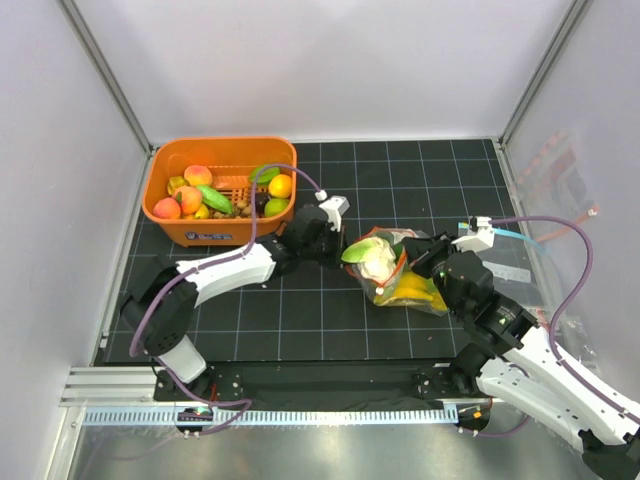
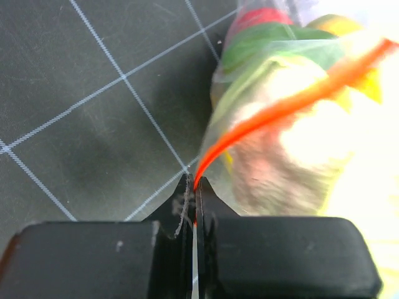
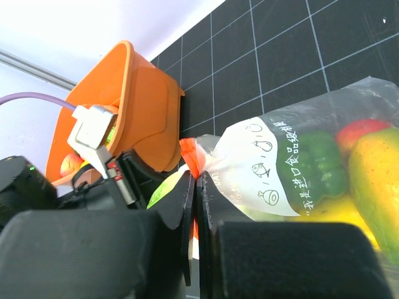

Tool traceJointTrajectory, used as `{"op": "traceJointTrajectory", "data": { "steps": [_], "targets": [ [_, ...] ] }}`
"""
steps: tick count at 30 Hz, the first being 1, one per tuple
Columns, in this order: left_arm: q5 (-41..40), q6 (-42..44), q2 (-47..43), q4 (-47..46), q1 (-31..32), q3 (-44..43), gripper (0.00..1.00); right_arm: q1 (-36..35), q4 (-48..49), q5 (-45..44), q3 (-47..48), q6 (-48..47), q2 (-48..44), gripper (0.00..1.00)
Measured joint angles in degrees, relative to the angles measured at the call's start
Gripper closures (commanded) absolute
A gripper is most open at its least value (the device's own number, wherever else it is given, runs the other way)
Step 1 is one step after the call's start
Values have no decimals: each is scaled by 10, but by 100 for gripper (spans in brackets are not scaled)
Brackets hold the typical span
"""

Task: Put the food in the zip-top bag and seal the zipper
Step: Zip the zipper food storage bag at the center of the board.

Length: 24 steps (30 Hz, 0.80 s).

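Observation:
The zip-top bag (image 1: 398, 275) lies in the middle of the black mat, holding food: a green piece, a yellow banana, a red piece and a white cauliflower. In the left wrist view my left gripper (image 2: 194, 184) is shut on the red-orange zipper (image 2: 293, 103) at one end of the bag's mouth, and the bag (image 2: 293, 156) is blurred beyond it. My right gripper (image 3: 196, 179) is shut on the zipper's other end (image 3: 192, 157), with the printed bag (image 3: 293, 168) to its right. From above, the left gripper (image 1: 338, 247) and right gripper (image 1: 425, 262) flank the bag.
An orange basket (image 1: 222, 228) at the back left holds more toy food: peaches, an orange and green pieces. It also shows in the right wrist view as the orange basket (image 3: 134, 106), behind the left arm. A flat clear bag (image 1: 522, 272) lies on the mat's right edge.

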<state>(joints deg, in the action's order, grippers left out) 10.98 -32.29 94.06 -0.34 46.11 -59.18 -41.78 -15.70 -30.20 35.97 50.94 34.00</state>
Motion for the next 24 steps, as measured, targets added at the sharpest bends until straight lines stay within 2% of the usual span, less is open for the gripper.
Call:
{"op": "traceJointTrajectory", "data": {
  "steps": [5,13,19,24],
  "targets": [
    [17,0,-66,29,0,0,100,0,2,2,5,-5,35,99],
    [60,-4,-217,39,0,3,100,0,-8,38,95,-38,188,99],
    [61,-3,-228,44,-5,10,100,-1,-56,44,119,-85,206,99],
    [26,0,-234,62,-19,26,100,-1,-101,19,192,-133,213,99]
  ]
}}
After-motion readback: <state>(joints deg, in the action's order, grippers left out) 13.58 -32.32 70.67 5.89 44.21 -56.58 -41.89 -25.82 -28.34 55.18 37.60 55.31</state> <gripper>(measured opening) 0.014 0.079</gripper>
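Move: Just right of the left hand, which already pinches the orange rim, the bag's middle lies about 13 cm to its right, 2 cm back and 5 cm lower; the cauliflower in the mouth is some 8 cm right, 1 cm ahead and level, the yellow fruit 16 cm right, 6 cm back and 7 cm lower. From the right hand, also holding the rim, the bag's middle is 8 cm back, 0 cm sideways and 17 cm below; the cauliflower sits 5 cm left, 4 cm back, 10 cm below. Hoisting its pinched piece of orange rim, the left hand shoots up about 15 cm while drawing back 5 cm and slightly left, its fingers tipping up towards level, then sinks a little and eases forward and left. The right hand keeps its own pinch, pushing forward and left some 3 cm each, dipping before it rises again, and rolls its left side down about 20 degrees. ##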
